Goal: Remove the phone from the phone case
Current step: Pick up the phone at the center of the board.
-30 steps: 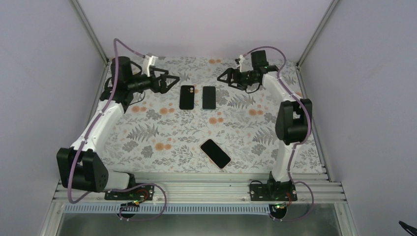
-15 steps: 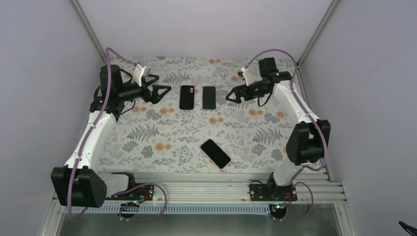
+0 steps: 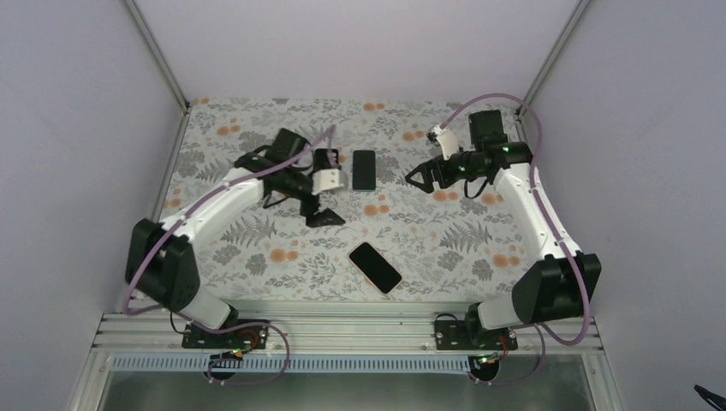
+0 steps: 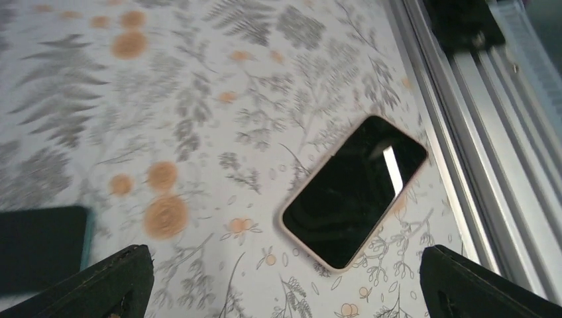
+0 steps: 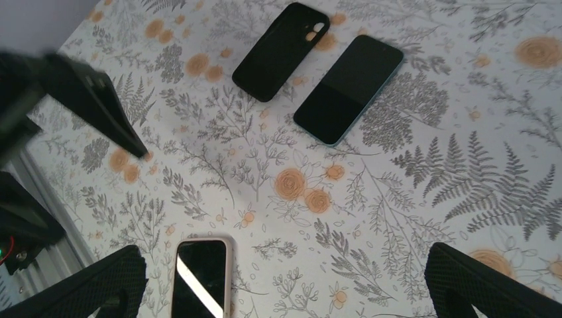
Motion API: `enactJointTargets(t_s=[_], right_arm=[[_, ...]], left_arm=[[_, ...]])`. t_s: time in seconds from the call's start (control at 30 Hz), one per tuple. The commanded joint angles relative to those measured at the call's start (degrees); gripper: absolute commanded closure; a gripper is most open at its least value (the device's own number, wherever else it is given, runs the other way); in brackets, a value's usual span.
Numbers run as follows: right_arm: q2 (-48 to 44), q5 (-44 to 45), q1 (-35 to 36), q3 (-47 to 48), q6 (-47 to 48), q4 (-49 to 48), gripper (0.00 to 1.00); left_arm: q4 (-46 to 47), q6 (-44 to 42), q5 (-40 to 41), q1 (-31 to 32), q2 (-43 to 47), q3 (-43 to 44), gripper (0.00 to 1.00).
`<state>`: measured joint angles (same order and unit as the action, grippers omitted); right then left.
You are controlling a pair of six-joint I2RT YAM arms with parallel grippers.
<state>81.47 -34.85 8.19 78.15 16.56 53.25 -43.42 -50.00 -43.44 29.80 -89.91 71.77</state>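
Note:
The phone, dark screen up in a pale pink phone case (image 3: 375, 267), lies flat and slanted near the table's front edge. The left wrist view shows it (image 4: 353, 191) ahead of my left gripper (image 4: 285, 281). That gripper (image 3: 321, 213) hangs open and empty over the middle of the table, behind and to the left of the phone. My right gripper (image 3: 421, 177) is open and empty at the back right, well away from the cased phone (image 5: 201, 278).
A bare black phone with a teal edge (image 3: 364, 169) and an empty black case (image 5: 281, 50) lie side by side at the back. My left wrist covers most of that case from above. The aluminium rail (image 4: 477, 132) runs just past the cased phone.
My left arm has swung in from the far left to the middle, over the black case, its fingers now facing the cased phone. My right arm has drawn back to the right. Both grippers stayed open.

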Motion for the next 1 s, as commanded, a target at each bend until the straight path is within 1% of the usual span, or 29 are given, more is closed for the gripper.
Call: enactJointTargets(t_s=[0.0, 0.1, 0.2, 0.37, 0.53, 0.7, 0.97], right_arm=[[-1.7, -0.4, -1.6, -1.0, -1.9, -2.0, 0.01], [-2.7, 0.3, -2.3, -1.3, -2.3, -2.2, 0.01], [-3.2, -0.5, -3.3, -1.3, -2.8, -2.4, 0.01], [-3.6, -3.5, -5.3, -2.3, -2.8, -2.7, 0.01], [-4.2, -5.0, -6.9, -3.5, -2.9, -3.2, 0.01], [-4.9, -6.7, -8.7, -4.5, -3.1, -3.6, 0.01], [-5.3, -10.1, -11.4, -5.6, -3.2, -4.2, 0.01]], left_arm=[[-4.5, -16.3, 4.5, 6.0, -4.6, 1.5, 0.0], [-3.1, -19.4, 9.3, 10.9, -7.2, 0.8, 0.0], [-3.4, -21.1, 11.1, 13.7, -10.5, 2.0, 0.0], [-3.9, -23.4, 11.7, 16.3, -15.0, 3.9, 0.0], [-4.1, -24.4, 16.1, 19.6, -19.2, 5.6, 0.0], [-3.9, -25.4, 19.4, 21.4, -21.7, 6.9, 0.0], [-4.9, -25.1, 21.5, 24.4, -25.7, 9.6, 0.0]])
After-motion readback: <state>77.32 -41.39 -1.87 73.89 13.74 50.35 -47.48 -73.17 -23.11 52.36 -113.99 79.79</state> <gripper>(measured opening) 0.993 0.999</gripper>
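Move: The phone in its pale case lies about 10 cm back and 10 cm right of the open left hand, some 18 cm below it. On the same board, the bare phone is about 22 cm ahead and 10 cm right, the empty black case about 22 cm ahead and 2 cm left. From the right hand the cased phone is roughly 17 cm back, 11 cm left and 23 cm below. The open left hand sinks some 15 cm, back-right over the cased phone, turning clockwise; right hand drifts right. ##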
